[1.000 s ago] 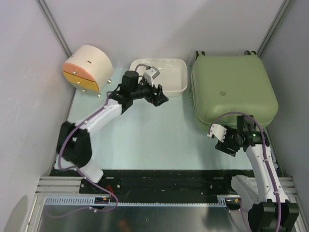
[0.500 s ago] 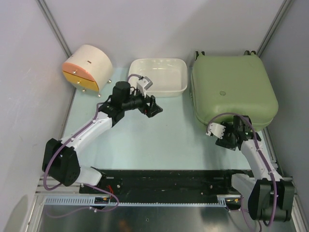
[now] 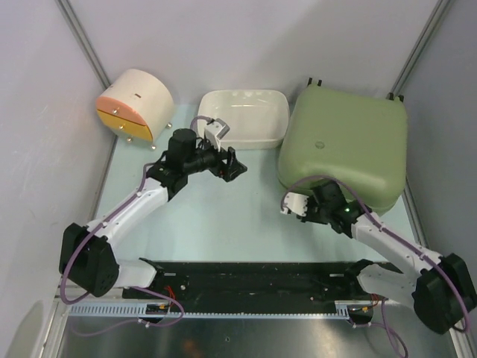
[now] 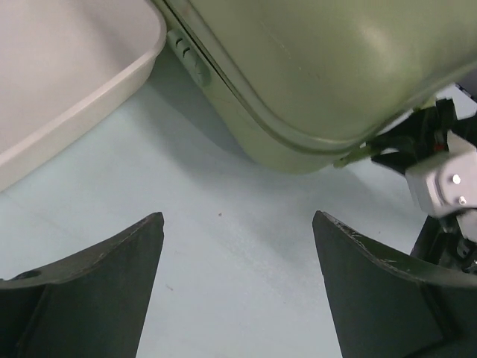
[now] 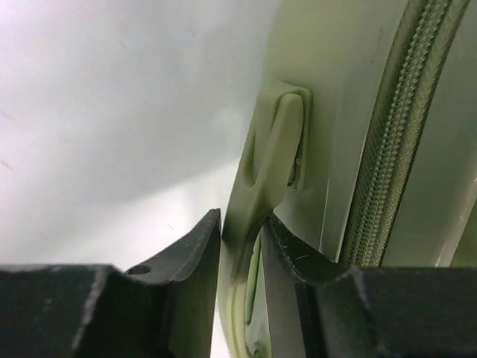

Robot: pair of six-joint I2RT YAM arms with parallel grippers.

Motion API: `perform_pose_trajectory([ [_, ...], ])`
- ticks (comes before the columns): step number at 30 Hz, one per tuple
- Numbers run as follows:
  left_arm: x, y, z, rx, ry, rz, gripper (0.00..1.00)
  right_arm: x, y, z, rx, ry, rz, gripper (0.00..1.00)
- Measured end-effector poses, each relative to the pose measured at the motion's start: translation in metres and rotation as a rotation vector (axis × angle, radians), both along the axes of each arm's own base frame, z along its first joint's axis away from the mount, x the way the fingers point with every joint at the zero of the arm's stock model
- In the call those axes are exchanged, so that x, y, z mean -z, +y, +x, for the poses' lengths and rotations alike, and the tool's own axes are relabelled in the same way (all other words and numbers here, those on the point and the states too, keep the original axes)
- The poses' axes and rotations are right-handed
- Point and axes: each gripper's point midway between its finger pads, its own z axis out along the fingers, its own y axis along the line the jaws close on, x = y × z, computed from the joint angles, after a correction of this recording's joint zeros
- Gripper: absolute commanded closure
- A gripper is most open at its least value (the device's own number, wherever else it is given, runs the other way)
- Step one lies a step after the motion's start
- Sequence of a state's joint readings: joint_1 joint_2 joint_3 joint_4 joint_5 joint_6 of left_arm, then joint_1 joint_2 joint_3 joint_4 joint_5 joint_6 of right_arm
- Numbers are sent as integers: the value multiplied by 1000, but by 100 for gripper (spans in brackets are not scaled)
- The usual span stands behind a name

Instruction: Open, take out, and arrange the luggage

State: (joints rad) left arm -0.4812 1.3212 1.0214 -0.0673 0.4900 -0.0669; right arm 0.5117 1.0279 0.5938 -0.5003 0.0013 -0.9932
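The luggage (image 3: pixel 344 145), an olive-green hard-shell case, lies closed at the back right, turned askew with its near corner towards the middle. My right gripper (image 3: pixel 322 203) is at its near edge, shut on the case's green side handle (image 5: pixel 274 160); both fingers pinch the handle strap, and the zip (image 5: pixel 395 149) runs just beside them. My left gripper (image 3: pixel 237 170) hangs open over the bare table, left of the case, with nothing between its fingers. In the left wrist view, the luggage (image 4: pixel 320 67) fills the upper right above the left gripper (image 4: pixel 237 218).
A white rectangular tub (image 3: pixel 247 119) stands at the back centre, close to the case's left side, and shows as the tub (image 4: pixel 67 67) in the left wrist view. A round cream drawer box with an orange front (image 3: pixel 134 104) sits at the back left. Grey walls close in both sides.
My right gripper has closed on the case's handle and moved left, swinging the luggage's near end towards the middle. The left arm drew back slightly, still open.
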Motion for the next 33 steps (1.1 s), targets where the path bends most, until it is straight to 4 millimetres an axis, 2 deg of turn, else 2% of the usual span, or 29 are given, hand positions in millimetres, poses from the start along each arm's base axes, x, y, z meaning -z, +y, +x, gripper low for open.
perform_pose_trajectory([
  [2,3,7,1,-39,26,-7,13,2,26,-7,11,50,74,44],
  [3,5,10,2,-58,39,-11,13,3,37,-13,26,85,116,37],
  [7,12,36,12,-170,103,-41,12,1,68,-29,112,171,207,24],
  [11,14,56,14,-263,130,-65,10,-15,100,-37,171,214,269,22],
  [13,12,60,10,-289,147,-88,9,-38,131,-39,136,221,340,22],
  [15,13,64,8,-319,182,-120,8,-71,160,-36,95,196,429,22],
  [17,17,71,7,-358,228,-152,9,-104,174,-28,82,155,499,21],
  [19,22,78,8,-391,276,-180,10,-124,178,-22,89,120,530,20],
  [22,31,80,-3,-384,372,-233,12,-146,173,-15,119,73,565,20],
  [25,40,60,-32,-301,458,-268,12,-173,154,1,183,20,625,20],
  [27,47,34,-66,-196,513,-281,10,-197,129,29,275,-34,686,20],
  [30,60,-5,-122,-41,589,-288,9,-229,78,70,438,-132,761,20],
  [33,68,-41,-157,65,691,-284,15,-246,25,96,577,-214,804,19],
])
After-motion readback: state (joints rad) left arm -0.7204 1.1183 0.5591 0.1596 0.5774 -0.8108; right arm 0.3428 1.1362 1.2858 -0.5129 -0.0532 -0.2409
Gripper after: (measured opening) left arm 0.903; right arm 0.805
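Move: The right gripper already has its fingers on the carry handle, on the near side of the green luggage. The luggage's middle is about 15 cm ahead of that gripper, 6 cm to its right and 3 cm above. The white tray is roughly 30 cm ahead and 15 cm to the left, about 2 cm lower. From the empty left gripper, the handle lies some 18 cm to the right, 8 cm back and 15 cm below. Open the right gripper off the handle while carrying on about 17 cm to the left, rising late in that sweep; keep climbing to some 25 cm up, swinging back right and forward over the luggage lid. Take the open left gripper about 8 cm left first, then draw it back towards the base and right, sinking slightly as its wrist tips about 40 degrees. ##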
